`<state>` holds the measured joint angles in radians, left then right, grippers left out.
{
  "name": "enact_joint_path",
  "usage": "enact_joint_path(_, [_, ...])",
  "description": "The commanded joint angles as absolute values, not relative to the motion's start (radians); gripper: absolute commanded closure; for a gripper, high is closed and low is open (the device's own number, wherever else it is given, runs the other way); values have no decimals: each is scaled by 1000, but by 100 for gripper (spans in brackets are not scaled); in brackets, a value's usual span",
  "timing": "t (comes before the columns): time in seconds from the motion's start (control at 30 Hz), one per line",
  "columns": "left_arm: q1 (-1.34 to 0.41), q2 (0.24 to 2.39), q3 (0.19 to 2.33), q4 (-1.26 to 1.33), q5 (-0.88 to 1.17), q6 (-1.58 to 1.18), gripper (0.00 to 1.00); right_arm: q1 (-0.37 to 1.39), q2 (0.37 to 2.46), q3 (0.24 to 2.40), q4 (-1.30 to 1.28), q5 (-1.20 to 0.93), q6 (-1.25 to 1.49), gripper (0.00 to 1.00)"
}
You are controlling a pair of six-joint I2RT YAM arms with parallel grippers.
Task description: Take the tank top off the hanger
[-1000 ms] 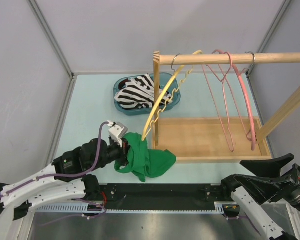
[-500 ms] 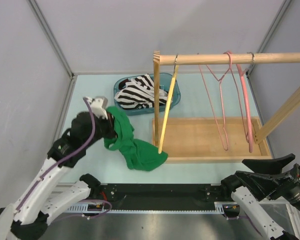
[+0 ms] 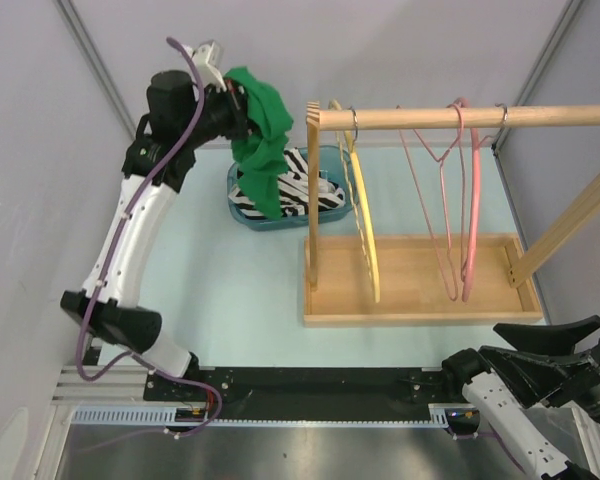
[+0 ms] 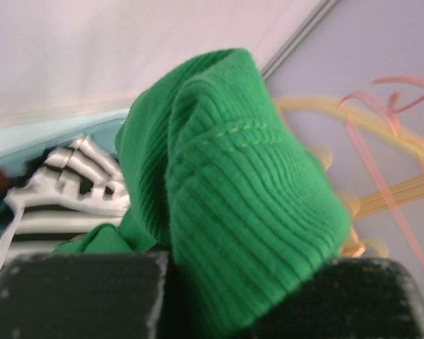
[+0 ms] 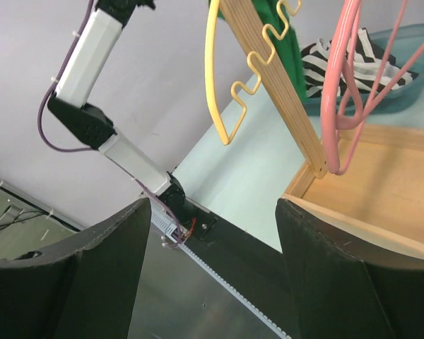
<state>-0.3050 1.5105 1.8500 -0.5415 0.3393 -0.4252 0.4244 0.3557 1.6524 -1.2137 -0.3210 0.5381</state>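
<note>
My left gripper (image 3: 232, 100) is raised high at the back left, shut on the green tank top (image 3: 263, 140). The top hangs bunched from it, above the teal basket (image 3: 236, 205). In the left wrist view the ribbed green tank top (image 4: 240, 183) fills the space between my dark fingers (image 4: 78, 296). The yellow hanger (image 3: 365, 220) hangs bare on the wooden rod (image 3: 430, 118), apart from the top. My right gripper (image 3: 525, 350) stands open high at the near right, holding nothing; the yellow hanger (image 5: 226, 106) shows above it in the right wrist view.
A striped garment (image 3: 300, 190) lies in the basket. Two pink hangers (image 3: 460, 200) hang further right on the rod. The rack's wooden tray base (image 3: 420, 300) and its upright post (image 3: 312, 200) stand right of centre. Grey walls close in the left and back.
My left arm has swung up and back, carrying the green top from the table by the rack's front corner to above the basket. The yellow hanger has swung back to hang straight.
</note>
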Motion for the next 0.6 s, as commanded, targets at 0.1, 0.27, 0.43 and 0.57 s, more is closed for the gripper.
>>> enact_joint_path(0.1, [-301,1732,2172,-489,522,-508,100,436,345,1611,-1221,-279,511,24])
enact_joint_path(0.27, [-301,1807,2120,-359,552,-518,100,442,334,1574,-1221,-264,511,24])
enact_joint_path(0.43, [-301,1945,2132,-313,566,-515,100,448,267,1473,-1235,-239,575,25])
enact_joint_path(0.57, [-301,2037,2166,-307,552,-493,100,451,192,1407,-1272,-210,626,26])
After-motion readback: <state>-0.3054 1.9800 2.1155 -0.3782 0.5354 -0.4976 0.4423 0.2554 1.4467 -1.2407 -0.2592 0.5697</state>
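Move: The left hand holds the green tank top high up; the blue basket it is bound for has its middle about 14 cm ahead, 7 cm to the right and some 38 cm below, with the striped top lying in it. The rack's left post stands about 12 cm back and 13 cm right, the yellow hanger some 12 cm back and 20 cm right. From the right hand the basket lies about 55 cm ahead, 27 cm left and 39 cm below. The left hand, fingers still shut on the bunched green tank top, carries it forward about 11 cm and some 7 cm to the right towards the blue basket, first rising about 3 cm and then sinking 10 cm while the wrist turns some 10 degrees clockwise, the cloth passing beyond the rack's left post. The empty right hand, fingers staying open, sinks about 6 cm with a slight forward drift and tips down a little, touching nothing. ##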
